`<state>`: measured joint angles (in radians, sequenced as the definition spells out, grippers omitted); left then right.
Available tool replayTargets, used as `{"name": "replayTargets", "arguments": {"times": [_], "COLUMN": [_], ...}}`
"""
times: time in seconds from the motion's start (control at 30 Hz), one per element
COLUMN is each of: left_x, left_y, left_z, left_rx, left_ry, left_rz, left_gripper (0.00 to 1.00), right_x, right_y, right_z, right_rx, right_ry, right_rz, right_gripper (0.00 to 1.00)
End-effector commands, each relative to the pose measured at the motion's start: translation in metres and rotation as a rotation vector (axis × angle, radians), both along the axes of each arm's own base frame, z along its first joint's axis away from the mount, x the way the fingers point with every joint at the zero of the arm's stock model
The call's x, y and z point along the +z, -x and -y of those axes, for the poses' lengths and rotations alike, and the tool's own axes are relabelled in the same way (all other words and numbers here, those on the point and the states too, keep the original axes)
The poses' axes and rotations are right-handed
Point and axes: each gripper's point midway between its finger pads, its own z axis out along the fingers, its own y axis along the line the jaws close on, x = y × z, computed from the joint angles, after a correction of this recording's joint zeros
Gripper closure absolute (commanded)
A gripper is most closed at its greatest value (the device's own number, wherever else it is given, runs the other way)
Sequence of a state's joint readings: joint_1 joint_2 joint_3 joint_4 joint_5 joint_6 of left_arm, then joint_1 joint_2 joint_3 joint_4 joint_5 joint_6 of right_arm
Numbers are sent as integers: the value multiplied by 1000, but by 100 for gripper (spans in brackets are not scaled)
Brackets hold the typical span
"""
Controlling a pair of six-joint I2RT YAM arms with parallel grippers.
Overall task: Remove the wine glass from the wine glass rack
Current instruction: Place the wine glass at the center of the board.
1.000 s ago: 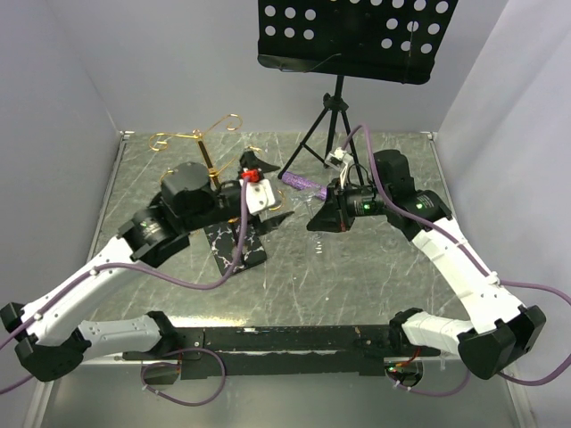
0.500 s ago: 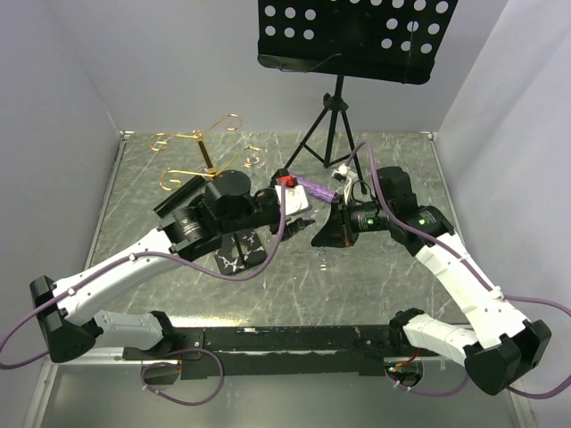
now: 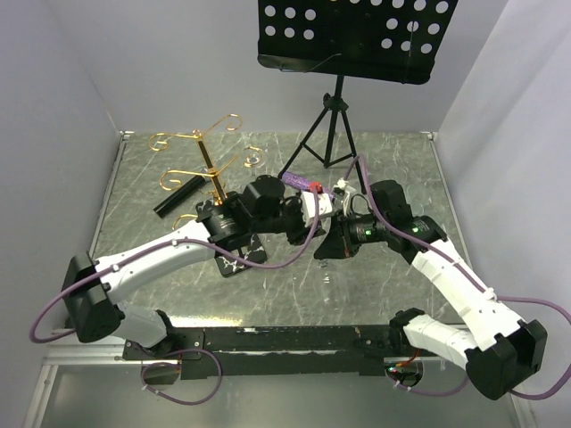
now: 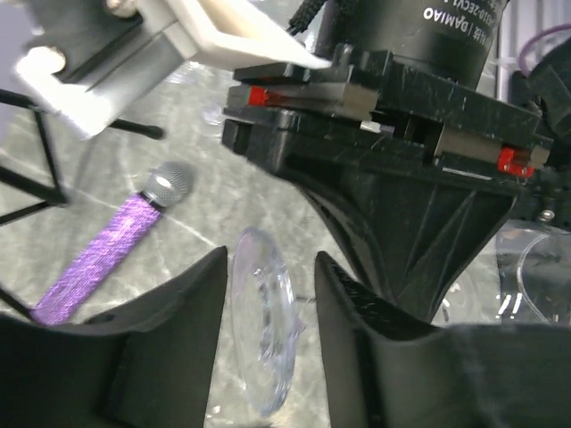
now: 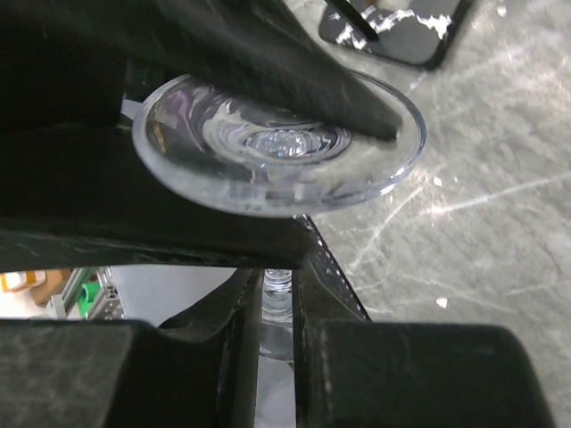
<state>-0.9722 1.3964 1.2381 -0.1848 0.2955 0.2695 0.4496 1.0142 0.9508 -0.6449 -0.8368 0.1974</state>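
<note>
The clear wine glass is off the gold wine glass rack (image 3: 203,153) and lies sideways between my two grippers at the table's middle. My right gripper (image 3: 333,241) is shut on its stem (image 5: 278,290). The glass's round foot (image 5: 277,147) shows in the left wrist view (image 4: 264,330) edge-on between my left gripper's (image 4: 269,299) fingers (image 4: 357,303), which stand apart on either side of it. The left gripper (image 3: 318,212) faces the right one closely. The rack's black veined base (image 3: 234,260) is partly hidden by my left arm. The bowl is barely visible.
A black tripod music stand (image 3: 335,107) stands at the back. A purple microphone (image 3: 302,183) lies just behind the grippers, also in the left wrist view (image 4: 103,254). A black cylinder (image 3: 181,195) lies left of the rack. The rack base corner shows in the right wrist view (image 5: 393,31).
My left arm has swung right, away from the rack, until its fingers straddle the glass's foot. My right gripper has drifted slightly nearer with the glass held.
</note>
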Motion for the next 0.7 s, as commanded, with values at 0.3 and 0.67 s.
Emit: {"name": "replayTargets", "arguments": {"times": [0.3,0.67], "left_x": [-50,-88], "left_y": [25,34], "left_z": [28,44], "left_rx": [-110,-129], "left_ry": [-22,-24], "left_rz": [-208,-369], "left_gripper": [99,99], "right_x": [-18,-17], "right_y": [7,-2], "right_z": [12,35], "right_rx": [-69,-119], "right_ry": [-39,43], "right_rz": [-116,-16], "right_gripper": [99,25]}}
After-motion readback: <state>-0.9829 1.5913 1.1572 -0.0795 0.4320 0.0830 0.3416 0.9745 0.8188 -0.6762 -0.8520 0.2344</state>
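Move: The wine glass's foot already sits between the left gripper's half-open fingers, within about 1 cm of their middle. The right hand pinches the stem, with the foot about 6 cm ahead, 1 cm to its right and 3 cm higher, and the bowl some 7 cm back, 1 cm right and 4 cm lower. From the left hand, the purple microphone lies about 12 cm ahead, 2 cm left, and the rack's black base 26 cm left, 2 cm back, both some 25 cm below. Close the left fingers on the foot of the wine glass while both hands sink together and drift a little right, about 4 cm down. Once the left has its pinch, stop the right hand and open its fingers wide off the stem; carry on down with the left to some 10 cm in all, rolling it about 20 degrees and easing slightly back. ##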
